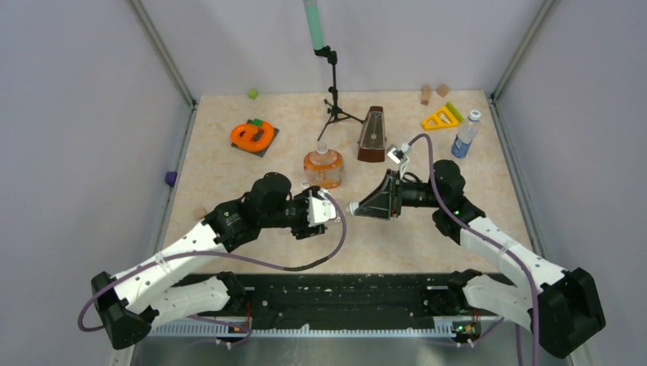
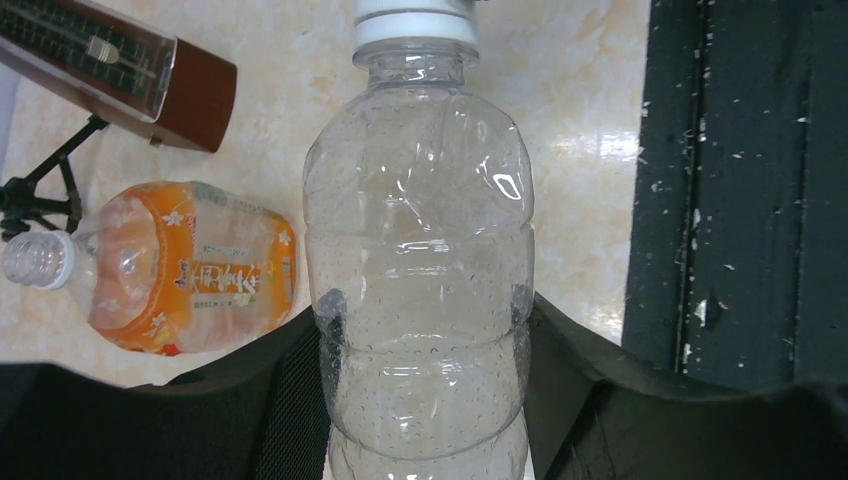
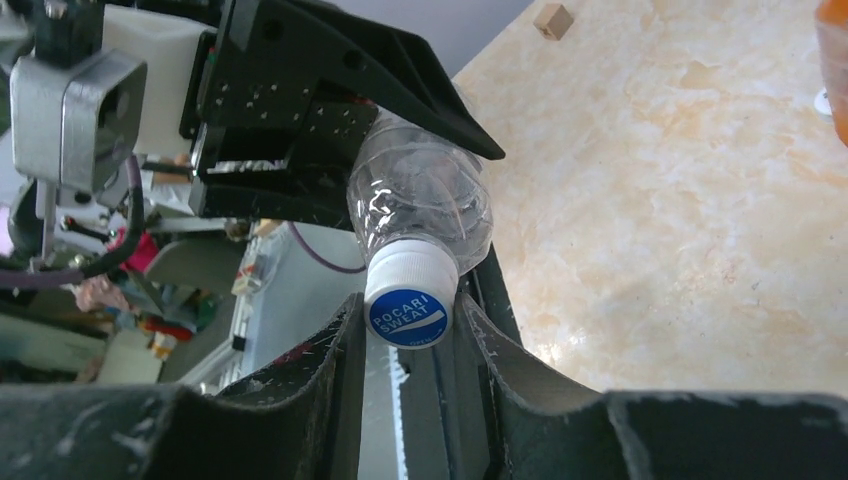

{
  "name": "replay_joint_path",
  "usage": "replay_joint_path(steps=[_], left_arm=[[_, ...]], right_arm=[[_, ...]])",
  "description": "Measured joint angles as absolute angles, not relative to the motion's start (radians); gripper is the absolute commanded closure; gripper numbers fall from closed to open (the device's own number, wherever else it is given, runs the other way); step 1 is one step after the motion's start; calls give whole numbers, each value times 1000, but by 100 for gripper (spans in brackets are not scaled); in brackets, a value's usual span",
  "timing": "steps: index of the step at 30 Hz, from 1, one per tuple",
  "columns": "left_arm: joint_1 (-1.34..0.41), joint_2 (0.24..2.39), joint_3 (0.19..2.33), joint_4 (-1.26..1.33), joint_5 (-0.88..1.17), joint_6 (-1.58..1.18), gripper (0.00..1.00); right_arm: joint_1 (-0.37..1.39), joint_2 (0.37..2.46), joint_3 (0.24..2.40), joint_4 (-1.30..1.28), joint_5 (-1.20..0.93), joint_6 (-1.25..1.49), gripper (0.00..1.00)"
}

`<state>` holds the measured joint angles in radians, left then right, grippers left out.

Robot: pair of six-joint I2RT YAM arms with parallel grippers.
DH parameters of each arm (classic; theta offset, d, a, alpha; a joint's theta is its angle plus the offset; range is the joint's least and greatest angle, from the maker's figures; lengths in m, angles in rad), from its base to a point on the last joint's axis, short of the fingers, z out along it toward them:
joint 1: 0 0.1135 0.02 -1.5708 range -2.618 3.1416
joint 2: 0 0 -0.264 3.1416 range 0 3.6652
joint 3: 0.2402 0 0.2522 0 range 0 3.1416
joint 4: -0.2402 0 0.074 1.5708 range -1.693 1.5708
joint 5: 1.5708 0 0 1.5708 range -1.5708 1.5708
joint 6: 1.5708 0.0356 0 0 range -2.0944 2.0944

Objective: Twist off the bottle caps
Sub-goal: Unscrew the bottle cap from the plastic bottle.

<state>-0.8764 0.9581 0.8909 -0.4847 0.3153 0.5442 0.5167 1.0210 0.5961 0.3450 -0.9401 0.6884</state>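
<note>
My left gripper [image 2: 425, 305] is shut on the belly of the plain clear bottle [image 2: 420, 220] and holds it level above the table, neck toward the right arm. The bottle's cap [image 3: 408, 295], white with a blue top, sits between the fingers of my right gripper [image 3: 408, 312], which is shut on it. From above, both grippers meet mid-table, left gripper [image 1: 324, 210] facing right gripper [image 1: 358, 207]. The squat orange bottle [image 1: 323, 169] stands just behind them, its threaded neck [image 2: 35, 260] bare. The blue-label bottle [image 1: 465, 136] stands at the far right with a white cap [image 1: 474, 116] on.
A brown metronome [image 1: 372, 135] and a black tripod stand [image 1: 333, 91] stand behind the orange bottle. An orange shape [image 1: 253, 136] lies at the back left and a yellow triangle [image 1: 442, 117] with wooden blocks [image 1: 426, 94] at the back right.
</note>
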Motion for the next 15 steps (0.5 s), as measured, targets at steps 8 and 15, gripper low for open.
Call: replay_joint_path(steps=[8, 15], left_arm=[[-879, 958, 930, -540, 400, 524, 100], [-893, 958, 931, -517, 324, 560, 100]], right_arm=[[526, 966, 606, 274, -985, 567, 51], [527, 944, 580, 266, -909, 572, 42]])
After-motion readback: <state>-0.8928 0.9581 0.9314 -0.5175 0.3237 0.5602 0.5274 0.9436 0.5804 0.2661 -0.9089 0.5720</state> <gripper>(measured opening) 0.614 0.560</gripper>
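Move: The plastic bottle's cap sits between the right fingertips, about 1 cm left of the right hand point and otherwise level with it. From the left hand, which grips the bottle's body, the cap is roughly 8 cm to the right, 2 cm ahead and 3 cm higher. The orange bottle stands some 15 cm ahead of the right hand and 8 cm left, its middle 15 cm lower; the metronome is about 22 cm ahead and 5 cm right, equally low. The right fingers finish drawing the pinched cap back by about 1.5 cm, then let go, opening from a third to just over half while the hand eases roughly 1 cm forward again and rolls slightly about its own pointing direction. The left hand keeps its hold on the bottle, travelling back with it some 1.5 cm and then forward again, rising about 1 cm. ##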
